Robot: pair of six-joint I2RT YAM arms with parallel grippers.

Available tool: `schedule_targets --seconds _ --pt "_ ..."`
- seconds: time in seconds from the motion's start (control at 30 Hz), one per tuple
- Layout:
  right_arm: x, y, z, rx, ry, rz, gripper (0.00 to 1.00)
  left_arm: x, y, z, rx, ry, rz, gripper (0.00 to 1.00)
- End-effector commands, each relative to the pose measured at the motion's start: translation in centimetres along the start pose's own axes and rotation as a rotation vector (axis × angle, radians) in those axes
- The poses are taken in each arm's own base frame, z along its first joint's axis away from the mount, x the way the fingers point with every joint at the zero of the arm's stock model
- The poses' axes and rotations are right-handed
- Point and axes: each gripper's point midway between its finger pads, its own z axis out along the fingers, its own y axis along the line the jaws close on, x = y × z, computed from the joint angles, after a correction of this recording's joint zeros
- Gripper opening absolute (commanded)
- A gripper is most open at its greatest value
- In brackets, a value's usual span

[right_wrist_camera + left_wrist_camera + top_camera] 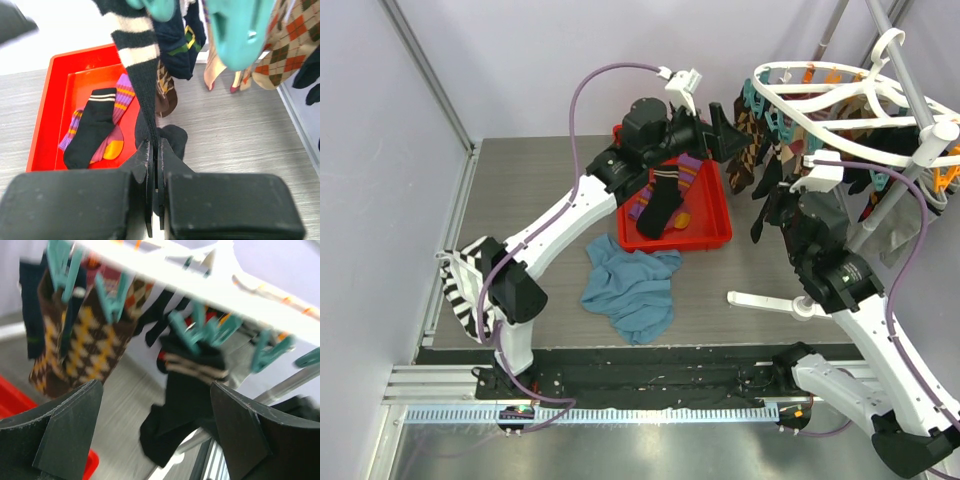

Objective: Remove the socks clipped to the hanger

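Note:
The white hanger point(790, 68) stands at the back right, with several socks point(745, 150) hanging from teal and orange clips. My right gripper point(156, 150) is shut on a black sock with cream stripes point(137, 55) that still hangs from a teal clip point(235, 30); the gripper also shows in the top view point(782, 200). My left gripper point(725, 132) is up at the hanger's left side, wide open and empty point(157, 425). A black sock point(190, 390) on a teal clip hangs in front of it, with a brown argyle sock point(95, 335) to the left.
A red tray point(720, 238) in the middle holds a black sock and purple-orange striped socks point(665, 200). A blue cloth point(635, 285) lies in front of it. A black-and-white striped cloth point(460, 285) is at the left edge. The hanger's white foot point(765, 300) lies on the table.

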Motion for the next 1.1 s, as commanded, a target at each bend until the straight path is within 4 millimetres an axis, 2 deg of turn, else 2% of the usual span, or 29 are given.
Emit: schedule_targets --seconds 0.0,0.07,0.1,0.17,0.2,0.37,0.4,0.5,0.6,0.67,0.87,0.93,1.0,1.03,1.07 --pt "-2.9 -0.8 -0.4 0.046 -0.078 0.056 0.01 -0.1 -1.1 -1.9 0.032 -0.004 0.05 0.94" --pt "-3.2 -1.1 -0.6 0.065 -0.082 0.074 0.01 0.1 -1.3 -2.8 0.04 -0.003 0.06 0.94" --pt "-3.4 -1.2 -0.8 0.065 -0.089 0.088 0.01 2.1 -0.7 -2.9 0.042 0.04 0.053 0.94" --pt "-3.7 -1.1 -1.0 0.062 -0.093 0.108 0.01 2.2 -1.4 -3.5 0.07 0.024 0.07 0.95" --pt "-3.7 -1.0 -1.1 0.051 -0.093 0.116 0.01 4.0 -1.1 -3.5 0.076 0.057 0.07 0.95" --pt "-3.9 -0.3 -1.3 0.017 -0.081 0.156 0.01 7.0 -2.4 -3.5 0.142 0.101 0.076 0.95" --pt "-3.9 -0.1 -1.4 0.007 -0.08 0.167 0.01 8.0 -2.6 -3.3 0.151 0.116 0.076 0.96" --pt "-4.2 0.1 -1.6 -0.003 -0.082 0.19 0.01 9.1 -3.6 -2.5 0.177 0.129 0.086 0.96" --pt "-4.6 0.4 -1.8 -0.019 -0.084 0.209 0.01 9.9 -4.2 -1.6 0.188 0.139 0.1 0.95" --pt "-4.8 0.5 -1.9 -0.025 -0.081 0.216 0.01 9.8 -4.6 -1.1 0.194 0.128 0.106 0.95" --pt "-4.7 0.8 -1.8 -0.032 -0.074 0.245 0.01 11.7 -4.4 0.7 0.163 0.132 0.12 0.92" --pt "-4.7 0.9 -1.9 -0.037 -0.072 0.247 0.01 11.6 -4.0 1.1 0.139 0.104 0.123 0.88" --pt "-4.5 1.0 -1.8 -0.04 -0.067 0.253 0.01 12.2 -3.7 1.4 0.125 0.095 0.119 0.78" --pt "-4.5 1.0 -1.8 -0.042 -0.067 0.254 0.01 11.9 -3.7 1.5 0.116 0.072 0.118 0.62" --pt "-4.4 1.0 -1.8 -0.042 -0.062 0.254 0.01 12.0 -3.7 1.5 0.112 0.067 0.114 0.54"
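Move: The black striped sock still hangs by its cuff from a teal peg. Its loose foot is about 8 cm back, 9 cm right and 12 cm below the open left hand. From the right hand, which pinches the ankle, the foot lies level ahead, some 2 cm left and 6 cm down; the peg is about 4 cm ahead, straight in line and 9 cm up. A brown diamond sock hangs roughly 6 cm ahead, 6 cm right and 6 cm below the left hand. The black sock's hanging foot is approached from the left: the open left hand sinks about 10 cm, then swings back and right below the right hand, turning some 10 degrees clockwise with a slight roll, and starts closing around the foot at the end. The right hand keeps its pinch on the ankle, rising about 3 cm and rolling some 10 degrees, left side up. ##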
